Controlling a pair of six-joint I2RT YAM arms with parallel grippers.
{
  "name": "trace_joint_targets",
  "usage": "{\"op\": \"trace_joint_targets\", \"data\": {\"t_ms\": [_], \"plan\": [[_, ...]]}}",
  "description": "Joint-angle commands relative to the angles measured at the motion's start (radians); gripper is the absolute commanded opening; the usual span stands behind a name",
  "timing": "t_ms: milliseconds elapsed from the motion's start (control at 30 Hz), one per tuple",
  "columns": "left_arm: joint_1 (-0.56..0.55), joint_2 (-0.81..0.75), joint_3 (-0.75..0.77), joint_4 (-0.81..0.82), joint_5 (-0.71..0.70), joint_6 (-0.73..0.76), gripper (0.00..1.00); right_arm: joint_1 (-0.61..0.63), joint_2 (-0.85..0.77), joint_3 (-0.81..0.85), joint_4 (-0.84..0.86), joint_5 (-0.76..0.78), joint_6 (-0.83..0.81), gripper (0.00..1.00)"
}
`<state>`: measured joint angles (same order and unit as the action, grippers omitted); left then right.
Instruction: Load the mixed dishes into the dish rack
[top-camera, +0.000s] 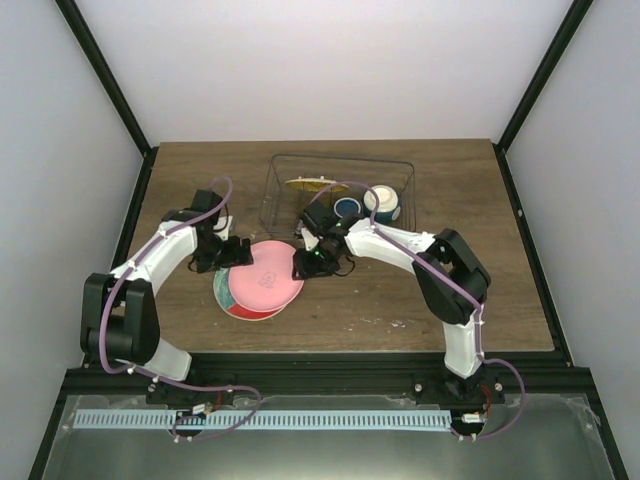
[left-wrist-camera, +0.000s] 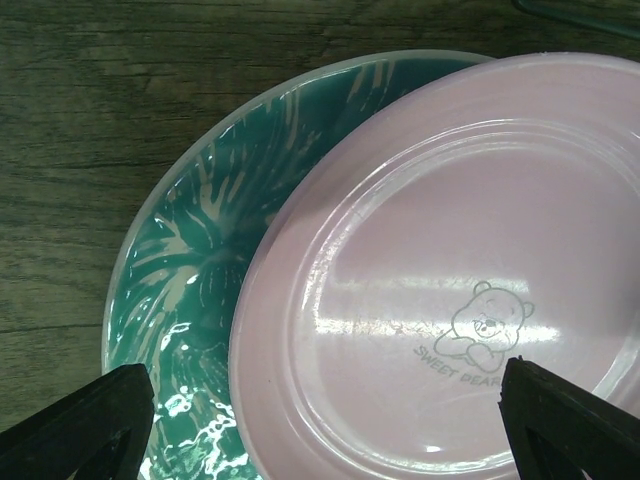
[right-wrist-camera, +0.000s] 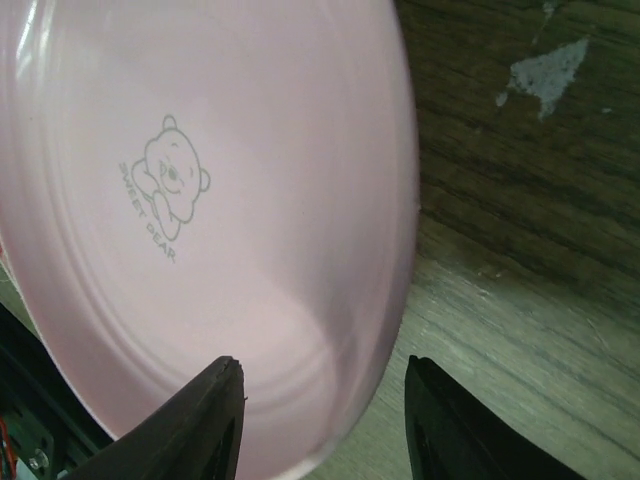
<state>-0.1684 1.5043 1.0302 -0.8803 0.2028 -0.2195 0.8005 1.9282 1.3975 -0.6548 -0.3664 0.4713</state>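
The pink round plate (top-camera: 268, 278) (left-wrist-camera: 450, 250) (right-wrist-camera: 200, 150), with a small bear print, lies on the table partly over a teal patterned plate (top-camera: 224, 290) (left-wrist-camera: 190, 250). My left gripper (top-camera: 233, 252) (left-wrist-camera: 320, 368) is wide open over the pink plate's left rim. My right gripper (top-camera: 307, 263) (right-wrist-camera: 322, 362) is closing and straddles the plate's right rim, one finger over the plate and one over the wood. The dish rack (top-camera: 405, 170) behind holds the woven-pattern plate (top-camera: 310, 184), the dark blue mug (top-camera: 347, 207) and the cream bowl (top-camera: 383, 200).
The wooden table (top-camera: 450, 300) is bounded by black frame posts and white walls. The rack stands at the back centre, just behind my right arm's forearm (top-camera: 385, 240). A pale scuff (right-wrist-camera: 550, 70) marks the wood near the pink plate.
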Motion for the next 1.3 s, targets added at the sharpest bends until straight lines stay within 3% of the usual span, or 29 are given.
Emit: {"op": "trace_joint_targets", "data": {"t_ms": [0, 133, 367, 500, 800, 933, 1133, 1267], "plan": [[-0.006, -0.013, -0.007, -0.006, -0.008, 0.015, 0.96, 0.005, 0.048, 0.019, 0.068, 0.014, 0.009, 0.44], [-0.007, -0.009, -0.004, -0.01, -0.011, 0.019, 0.96, 0.009, 0.072, 0.03, 0.074, 0.022, 0.004, 0.38], [-0.009, -0.011, -0.008, -0.005, -0.013, 0.017, 0.96, 0.009, 0.058, 0.039, 0.063, 0.063, -0.009, 0.17], [-0.01, -0.01, -0.008, -0.003, -0.011, 0.019, 0.96, 0.011, 0.044, 0.069, 0.001, 0.104, -0.019, 0.1], [-0.007, -0.011, 0.013, -0.018, -0.037, 0.03, 0.96, 0.027, -0.076, 0.075, -0.188, 0.186, -0.046, 0.06], [-0.004, -0.031, 0.035, -0.022, -0.046, 0.016, 0.96, 0.031, -0.137, 0.141, -0.347, 0.227, -0.098, 0.06], [0.005, -0.035, 0.086, -0.034, -0.046, 0.009, 0.96, 0.03, -0.206, 0.366, -0.548, 0.457, -0.194, 0.05], [0.007, -0.028, 0.095, -0.032, -0.046, 0.006, 0.96, 0.029, -0.23, 0.454, -0.51, 0.669, -0.337, 0.01]]}}
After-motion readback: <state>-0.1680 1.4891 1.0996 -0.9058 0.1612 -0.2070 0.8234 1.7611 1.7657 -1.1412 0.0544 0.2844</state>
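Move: The pink plate's middle lies about 8 cm to the right hand's left, 1 cm back and 3 cm below; its right rim is already between the half-open fingers. The red-and-teal plate under it centres 11 cm left, 3 cm back and 5 cm below. In the rack the blue mug stands about 12 cm ahead and 10 cm right, 2 cm lower. From the left hand the pink plate's middle is roughly 7 cm right, 2 cm back and 4 cm below. Down about 2 cm and slightly left, the right hand brings its fingers over the pink plate's right rim and shuts them to pinch it. It then rises, slowly at first and then fast, some 16 cm, drawing about 7 cm right and finally a little forward towards the rack, fingertips swinging forward some 20 degrees. The left hand, still open, eases up about 2 cm and slightly forward at the end. ##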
